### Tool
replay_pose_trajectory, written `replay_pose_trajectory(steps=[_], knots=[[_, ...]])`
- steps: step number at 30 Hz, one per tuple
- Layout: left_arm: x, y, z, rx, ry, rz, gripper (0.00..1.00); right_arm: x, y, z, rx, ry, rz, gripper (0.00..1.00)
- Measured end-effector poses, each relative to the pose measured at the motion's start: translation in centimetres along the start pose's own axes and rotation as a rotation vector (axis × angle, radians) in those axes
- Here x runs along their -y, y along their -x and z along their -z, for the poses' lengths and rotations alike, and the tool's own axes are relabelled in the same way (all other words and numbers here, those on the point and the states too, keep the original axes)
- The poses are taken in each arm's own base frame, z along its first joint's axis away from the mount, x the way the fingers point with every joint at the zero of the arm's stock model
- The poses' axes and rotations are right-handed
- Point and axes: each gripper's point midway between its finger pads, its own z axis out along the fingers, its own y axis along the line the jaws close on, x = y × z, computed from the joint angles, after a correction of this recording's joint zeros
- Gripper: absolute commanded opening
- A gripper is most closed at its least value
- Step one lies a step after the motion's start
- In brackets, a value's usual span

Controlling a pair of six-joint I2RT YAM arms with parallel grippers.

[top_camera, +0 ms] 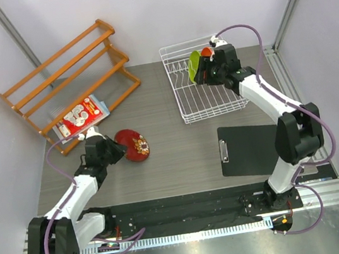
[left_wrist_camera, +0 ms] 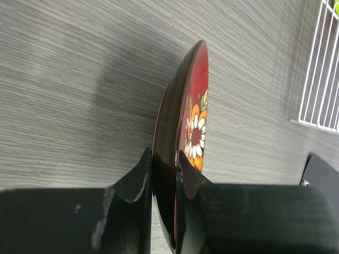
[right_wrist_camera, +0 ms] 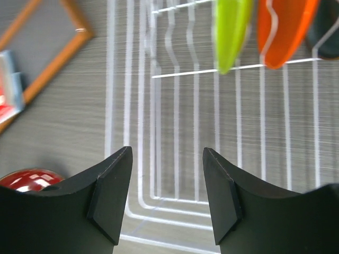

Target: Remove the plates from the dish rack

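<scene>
My left gripper (left_wrist_camera: 165, 169) is shut on the rim of the dark red flowered plate (left_wrist_camera: 197, 100). In the top view that plate (top_camera: 136, 146) sits low over the table's left middle. The white wire dish rack (top_camera: 204, 104) stands at the back right. In it the lime green plate (right_wrist_camera: 230, 32), the orange plate (right_wrist_camera: 283, 32) and the edge of a dark teal plate (right_wrist_camera: 327, 32) stand upright. My right gripper (right_wrist_camera: 167, 177) hangs open and empty over the rack floor, just short of the green plate (top_camera: 194, 64).
An orange-brown wooden shelf (top_camera: 66, 78) stands at the back left, with a red packet (top_camera: 80, 116) lying on its lower tier. A black clipboard (top_camera: 249, 148) lies in front of the rack, near the right arm.
</scene>
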Motion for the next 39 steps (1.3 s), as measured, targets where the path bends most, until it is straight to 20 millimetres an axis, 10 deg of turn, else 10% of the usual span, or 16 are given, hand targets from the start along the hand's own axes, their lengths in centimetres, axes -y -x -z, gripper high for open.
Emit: replay_pose_trajectory(steps=[9,25,39], knots=[[-3.1,-1.0,-0.9,-0.028,0.147,0.011,0.42,4.1,-1.0,-4.4,-0.066,-0.145,0.018,0.61],[-4.0,-1.2,-1.5,-0.050,0.207,0.010,0.47,5.9,3.6,-9.8,0.016,-0.251,0.097,0.60],[-5.0,-0.6,-2.3,-0.071,0.295,-0.020,0.54,8.0,3.6,-14.2,-0.003,-0.320,0.142,0.60]])
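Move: The left fingers hold the red plate by its left rim; its middle lies about 4 cm right, 2 cm ahead and 3 cm below, with the picture book some 16 cm ahead and 16 cm left of the hand. For the empty right hand, the green plate stands about 17 cm ahead, 1 cm right and 12 cm below; the orange plate is 6 cm right of the green one, the dark plate 11 cm. Left fingers open, releasing the red plate; open right hand reaches 15 cm forward and down to the green plate. ##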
